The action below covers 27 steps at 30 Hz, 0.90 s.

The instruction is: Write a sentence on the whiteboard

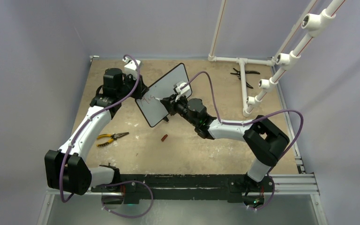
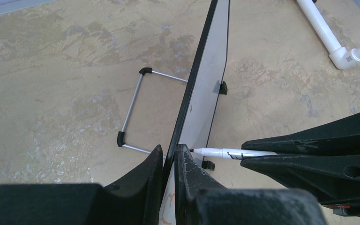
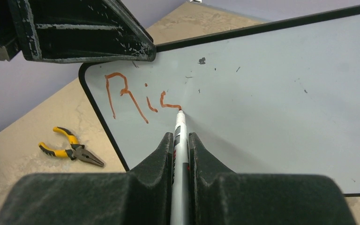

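The whiteboard point(image 1: 168, 82) stands tilted on edge at mid-table, black-framed and white. My left gripper point(image 2: 168, 157) is shut on its upper corner edge, one finger on each face. My right gripper point(image 3: 181, 138) is shut on a white marker point(image 3: 180, 129), whose tip touches the board face point(image 3: 281, 108). The sentence point(image 3: 136, 96) reads as red strokes "Ric" near the board's top left corner, and the marker tip rests at the end of the last stroke. The left wrist view shows the marker point(image 2: 220, 153) meeting the board point(image 2: 211, 79) just beside my left fingers.
Yellow-handled pliers point(image 1: 111, 138) lie on the table left of the board, and a small red cap point(image 1: 164, 138) lies in front of it. Black pliers point(image 1: 243, 75) and a white pipe frame point(image 1: 262, 61) occupy the back right. A wire stand point(image 2: 136, 108) juts from the board's back.
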{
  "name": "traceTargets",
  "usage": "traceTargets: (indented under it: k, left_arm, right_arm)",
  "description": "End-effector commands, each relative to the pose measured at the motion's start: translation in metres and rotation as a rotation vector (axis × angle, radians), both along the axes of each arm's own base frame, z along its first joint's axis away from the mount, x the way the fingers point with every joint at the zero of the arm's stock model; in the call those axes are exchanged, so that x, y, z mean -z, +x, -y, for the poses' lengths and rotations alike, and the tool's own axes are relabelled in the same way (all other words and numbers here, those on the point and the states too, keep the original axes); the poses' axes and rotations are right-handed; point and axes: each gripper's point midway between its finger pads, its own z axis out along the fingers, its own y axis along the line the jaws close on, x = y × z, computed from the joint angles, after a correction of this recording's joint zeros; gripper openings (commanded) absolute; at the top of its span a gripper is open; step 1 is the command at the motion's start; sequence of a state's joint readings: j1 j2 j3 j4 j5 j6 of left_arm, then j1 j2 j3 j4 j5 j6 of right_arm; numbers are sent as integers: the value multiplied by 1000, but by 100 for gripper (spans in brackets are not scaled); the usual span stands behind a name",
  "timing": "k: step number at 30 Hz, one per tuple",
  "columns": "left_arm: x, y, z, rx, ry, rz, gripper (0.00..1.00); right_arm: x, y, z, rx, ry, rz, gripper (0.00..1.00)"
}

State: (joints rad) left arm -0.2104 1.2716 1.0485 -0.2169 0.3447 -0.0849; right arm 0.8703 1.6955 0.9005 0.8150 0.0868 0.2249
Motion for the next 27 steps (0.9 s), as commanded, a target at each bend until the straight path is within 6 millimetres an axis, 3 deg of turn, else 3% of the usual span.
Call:
traceTargets:
  k: [1,9,15,21,27]
  left_arm:
    - [-5,0,-2,-9,-4,26,0]
    - [-4,-1,-2,-6,-5,25,0]
    - [-5,-1,-1,-3,-9,26,0]
    - [-8,4,5,22,-27,27,25]
    - [-12,12,21,91,-71,20,33]
  right_arm:
    - [15,-8,0,-15,-23,-36,0]
    - [6,-17,-10,-71,7,-14,0]
    - [-25,-31,-8,-124,69,42,0]
    - [-41,-40,4,-125,69,38,0]
    - [-52,-41,26,-78,29,60,0]
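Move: The right hand holds the marker with its tip on the whiteboard, at the half-drawn S some 3 cm ahead and 4 cm left of the hand, level with it. The R stands about 8 cm left of the hand, straight across and a centimetre higher; the whiteboard's middle is roughly 6 cm ahead and 4 cm lower, neither left nor right. From the left hand, pinching the board's top edge near its left corner, the S lies about 1 cm ahead, 4 cm right and 4 cm below. The right hand keeps its grip and draws the marker about 1.5 cm down the board, then a short stroke of about 1 cm back and left along it for the foot of the S, before pulling the tip off the surface, back towards the base and then quickly up by some 5 cm with a slight drift right. Near the end the left hand, nearly still until then, opens its fingers partway around the top edge, ending its pinch, and begins to sink by just under 1 cm. ##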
